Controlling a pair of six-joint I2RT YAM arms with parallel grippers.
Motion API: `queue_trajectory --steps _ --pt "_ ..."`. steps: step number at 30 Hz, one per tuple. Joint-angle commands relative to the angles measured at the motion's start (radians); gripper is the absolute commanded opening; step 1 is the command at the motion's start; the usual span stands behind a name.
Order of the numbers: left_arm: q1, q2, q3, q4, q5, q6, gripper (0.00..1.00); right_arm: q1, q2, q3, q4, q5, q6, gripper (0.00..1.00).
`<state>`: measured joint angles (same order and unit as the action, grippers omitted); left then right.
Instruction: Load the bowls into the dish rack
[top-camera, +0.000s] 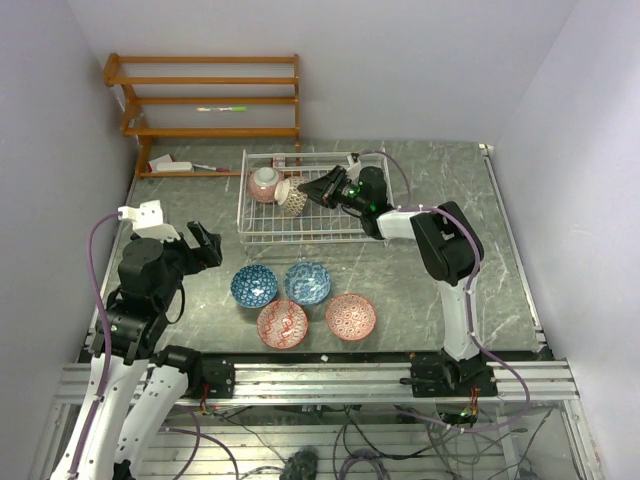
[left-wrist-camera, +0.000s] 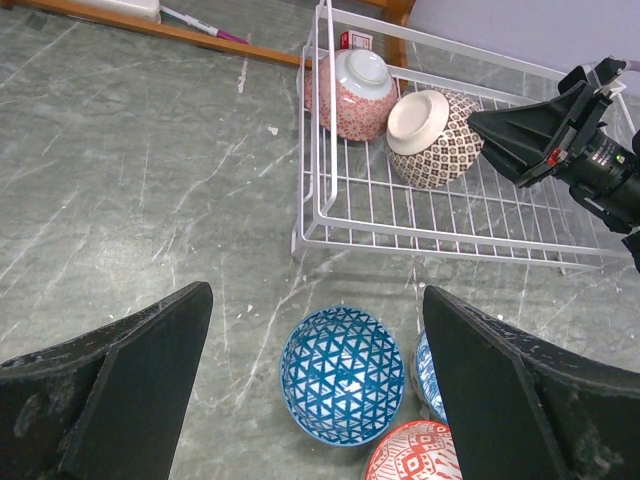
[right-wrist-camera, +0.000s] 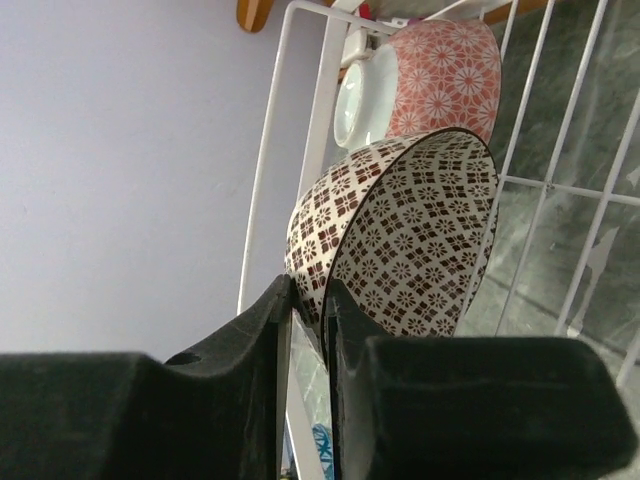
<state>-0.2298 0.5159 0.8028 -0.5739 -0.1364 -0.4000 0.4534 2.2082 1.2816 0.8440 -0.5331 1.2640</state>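
Note:
The white wire dish rack (top-camera: 300, 238) stands at the back middle of the table. In it a tan-pink bowl (top-camera: 264, 184) lies on its side, foot ring showing. My right gripper (top-camera: 308, 192) is shut on the rim of the black-and-white bowl (top-camera: 291, 196), holding it tilted in the rack beside the tan-pink bowl; the wrist view shows its rim pinched between my fingers (right-wrist-camera: 310, 290). Two blue bowls (top-camera: 254, 286) (top-camera: 307, 282) and two red bowls (top-camera: 282, 324) (top-camera: 350, 316) sit upright on the table. My left gripper (left-wrist-camera: 318, 293) is open above the bare table to the left of the blue bowls.
An orange-brown wooden shelf unit (top-camera: 205, 100) stands against the back wall at the left, with small items (top-camera: 172, 165) on its lowest board. The rack's near wall (left-wrist-camera: 430, 238) lies just beyond the blue bowls. Walls close in on both sides.

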Motion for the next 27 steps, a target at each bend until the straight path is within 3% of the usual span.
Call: queue_trajectory --steps 1,7,14,19,27 --pt "0.012 -0.006 -0.008 0.011 -0.015 0.007 0.98 -0.008 -0.012 -0.032 -0.191 0.049 -0.094 0.22" --pt "0.012 -0.006 -0.007 0.011 -0.016 0.007 0.98 -0.010 -0.040 -0.039 -0.237 0.081 -0.129 0.51" --pt "0.013 -0.007 -0.008 0.011 -0.017 0.006 0.98 -0.013 -0.103 -0.033 -0.302 0.133 -0.193 0.53" --pt "0.012 -0.009 -0.007 0.011 -0.018 0.006 0.98 -0.013 -0.154 -0.021 -0.386 0.187 -0.250 0.62" --pt "0.012 -0.010 -0.008 0.011 -0.017 0.006 0.98 -0.013 -0.183 -0.009 -0.455 0.235 -0.309 0.63"
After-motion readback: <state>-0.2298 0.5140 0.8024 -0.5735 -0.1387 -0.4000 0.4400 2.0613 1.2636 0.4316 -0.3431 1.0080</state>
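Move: The patterned brown-and-white bowl, its rim still between the right gripper's fingertips, has its middle some 3 cm to that hand's left, 1 cm back and 3 cm below. The pink bowl stands about 9 cm left, 1 cm ahead and 4 cm below, and the dish rack's left end is roughly 16 cm left, level fore-and-aft and 2 cm below. From the left gripper the patterned bowl lies around 22 cm ahead, 18 cm right and 16 cm below. Open the right gripper from nearly shut to somewhat over half open so that it lets go of the patterned bowl's rim, and draw it about 4 cm to the right and 2.5 cm down, away from the pink bowl. Tilt the fingers downward by nearly 20 degrees as the hand backs off, and finish with the tips close beside the bowl. ##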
